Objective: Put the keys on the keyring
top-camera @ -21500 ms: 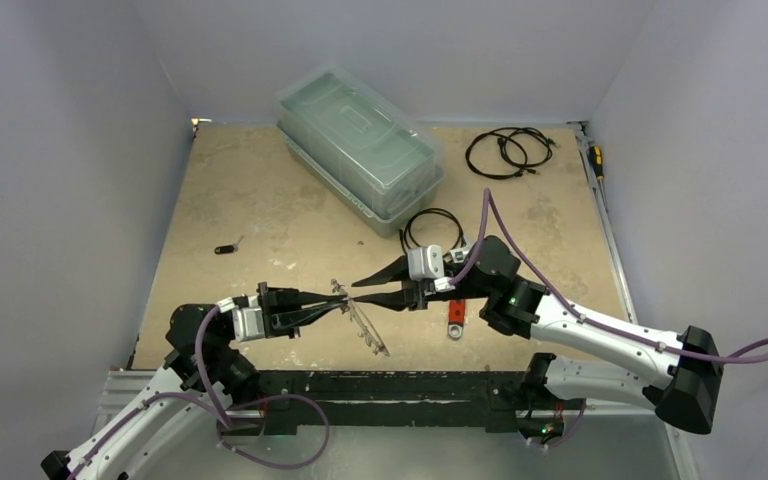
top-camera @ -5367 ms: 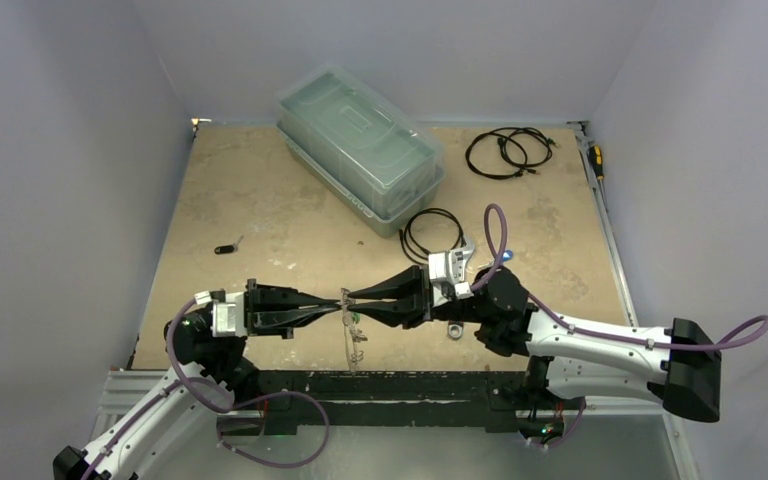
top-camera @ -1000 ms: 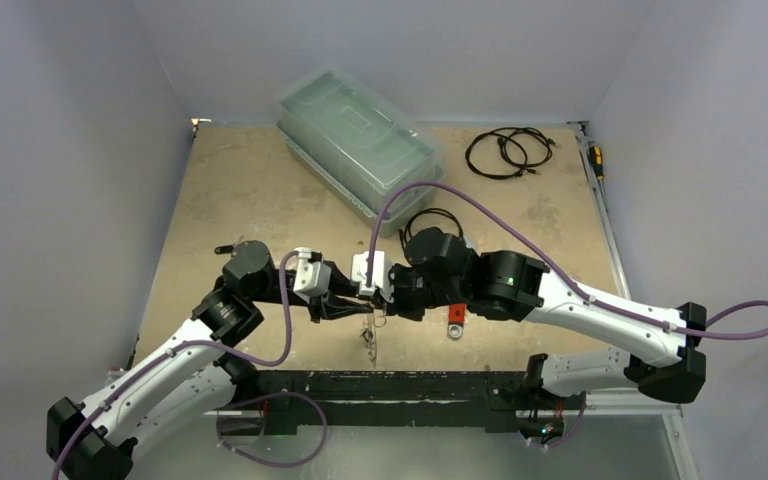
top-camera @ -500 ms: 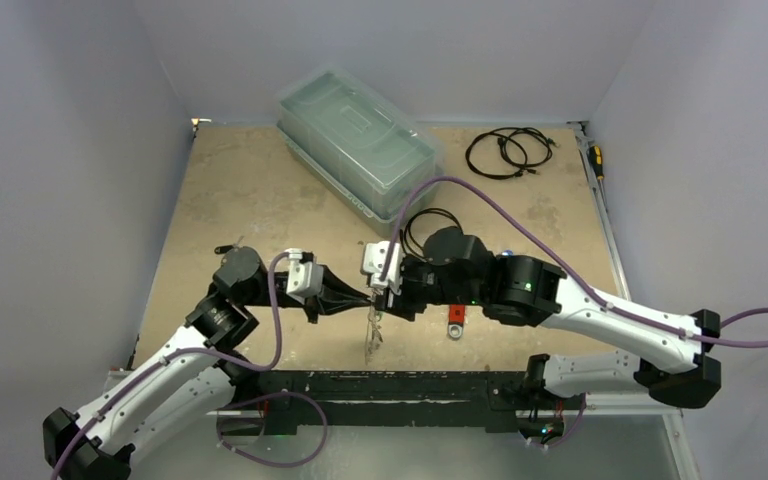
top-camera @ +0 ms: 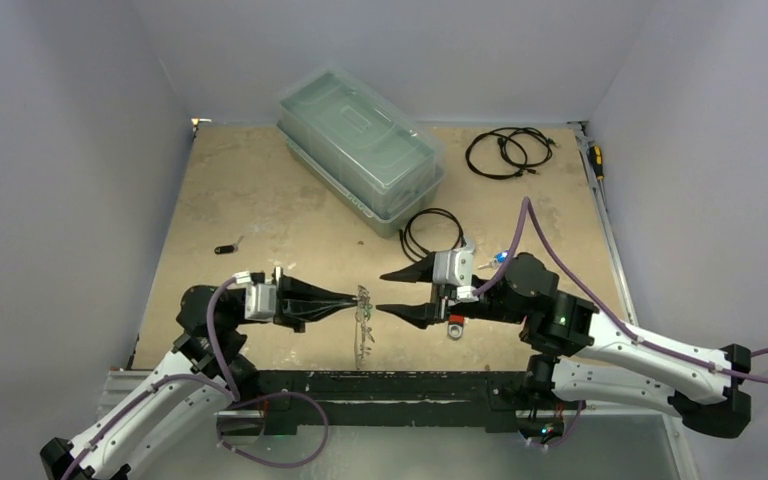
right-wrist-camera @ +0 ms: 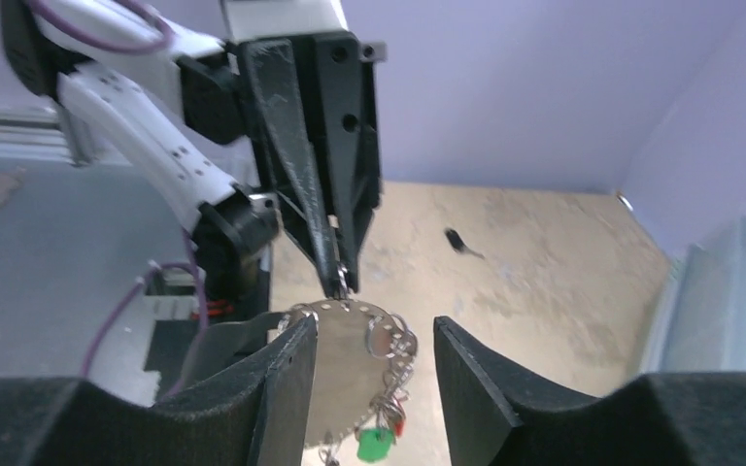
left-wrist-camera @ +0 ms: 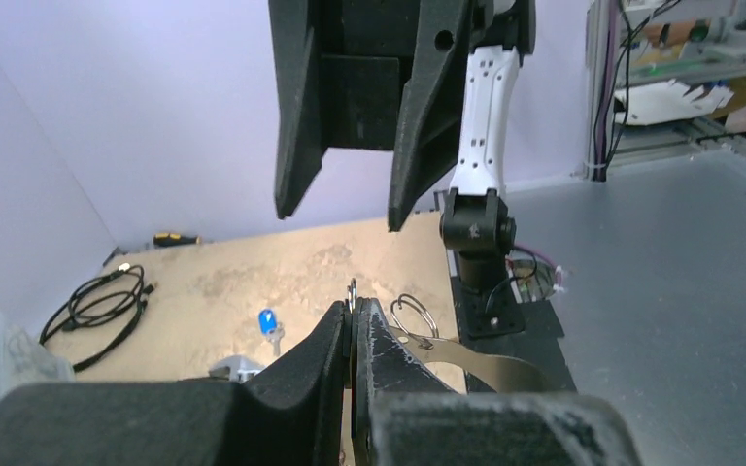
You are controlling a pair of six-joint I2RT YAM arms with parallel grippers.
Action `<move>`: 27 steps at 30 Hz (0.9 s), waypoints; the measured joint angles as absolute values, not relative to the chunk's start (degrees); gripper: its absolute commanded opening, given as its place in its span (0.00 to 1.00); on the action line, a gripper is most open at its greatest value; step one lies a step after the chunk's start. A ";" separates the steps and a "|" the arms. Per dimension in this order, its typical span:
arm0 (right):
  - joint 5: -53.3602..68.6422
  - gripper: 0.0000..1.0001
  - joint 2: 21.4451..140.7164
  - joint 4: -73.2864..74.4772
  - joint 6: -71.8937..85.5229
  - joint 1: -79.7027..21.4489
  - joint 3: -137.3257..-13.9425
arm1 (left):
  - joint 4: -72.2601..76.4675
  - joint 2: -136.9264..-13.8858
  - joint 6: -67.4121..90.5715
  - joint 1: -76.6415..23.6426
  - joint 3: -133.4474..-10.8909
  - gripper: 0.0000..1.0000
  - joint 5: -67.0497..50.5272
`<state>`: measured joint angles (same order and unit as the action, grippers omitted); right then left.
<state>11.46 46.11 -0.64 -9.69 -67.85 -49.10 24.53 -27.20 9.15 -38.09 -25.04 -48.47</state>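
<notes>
The keyring (top-camera: 364, 330) is a thin silvery loop fringed with small rings, and it hangs above the table's front edge. My left gripper (top-camera: 356, 303) is shut on a small ring at its top rim (left-wrist-camera: 352, 291). Keys with a green tag (right-wrist-camera: 374, 445) and a red tag (right-wrist-camera: 399, 423) dangle from the keyring (right-wrist-camera: 350, 374). My right gripper (top-camera: 382, 294) is open just right of the keyring, its fingers to either side of the loop and apart from it (right-wrist-camera: 374, 345). A blue-tagged key (top-camera: 501, 258) and a black-tagged key (top-camera: 225, 248) lie on the table.
A red-handled wrench (top-camera: 454, 322) lies under the right arm. A clear lidded bin (top-camera: 360, 150) stands at the back, with black coiled cables (top-camera: 508, 150) to its right and another coil (top-camera: 430, 228) in front. A screwdriver (top-camera: 595, 160) lies at the right edge.
The right gripper opened and drew back to the right, letting go of the keyring. The left gripper shut on the keyring's rim and now carries it, and both grippers have stayed at about the same height.
</notes>
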 measured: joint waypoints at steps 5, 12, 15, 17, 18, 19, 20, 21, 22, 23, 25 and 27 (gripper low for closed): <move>17.80 0.41 46.78 -6.44 -7.68 -67.79 -48.21 | 34.20 -26.09 15.00 -38.09 -22.24 0.00 -48.18; 24.10 0.33 49.78 -10.59 -6.57 -67.81 -48.21 | 44.66 -26.04 21.02 -38.09 -19.90 0.00 -48.27; 25.43 0.31 50.78 -11.18 -6.39 -67.79 -48.21 | 47.35 -26.04 22.59 -38.09 -19.53 0.00 -48.53; 26.11 0.30 50.96 -11.92 -6.33 -67.79 -48.21 | 48.75 -26.02 23.44 -38.09 -19.44 0.00 -48.77; 26.44 0.30 51.00 -12.27 -6.24 -67.81 -48.21 | 49.15 -26.02 23.55 -38.09 -19.44 0.00 -48.84; 26.61 0.29 51.07 -12.53 -6.17 -67.81 -48.21 | 49.60 -26.02 23.66 -38.09 -19.40 0.00 -48.90; 26.74 0.29 51.20 -12.99 -6.11 -67.81 -48.21 | 49.93 -26.02 23.75 -38.09 -19.35 0.00 -48.97; 26.79 0.29 51.33 -13.23 -6.04 -67.81 -48.21 | 50.15 -26.02 23.99 -38.09 -19.35 0.00 -49.08; 26.81 0.29 51.55 -13.52 -6.00 -67.81 -48.18 | 50.33 -26.02 24.27 -38.09 -19.33 0.00 -49.15; 26.83 0.29 51.81 -13.78 -5.98 -67.79 -48.21 | 50.52 -26.02 24.47 -38.09 -19.27 0.00 -49.21; 26.85 0.29 52.53 -14.33 -5.96 -67.79 -48.21 | 50.81 -26.02 24.62 -38.09 -19.05 0.00 -49.30; 26.83 0.28 53.04 -14.59 -5.93 -67.79 -48.21 | 51.07 -26.02 24.88 -38.09 -18.94 0.00 -49.34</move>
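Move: The keyring's upper edge, pinched in my left fingertips, is about 4 cm left of my open right hand, 1 cm back and roughly 3 cm lower. The keyring's body hangs 4 cm back and 4 cm below that edge. The green-tagged key is straight below my left fingertips, some 7 cm down. The wrench lies on the table about 10 cm ahead and 14 cm right of my right hand, far below it. I bring my right hand back and then left, about 5 cm in all, towards the keyring edge my left hand holds, swinging it some 15 degrees counter-clockwise while its fingers narrow to roughly half their gap, stopping short of shut, astride my left fingertips. Meanwhile my left hand keeps its pinch and draws the keyring up and back about 5 cm, fingertips tilting further up. ##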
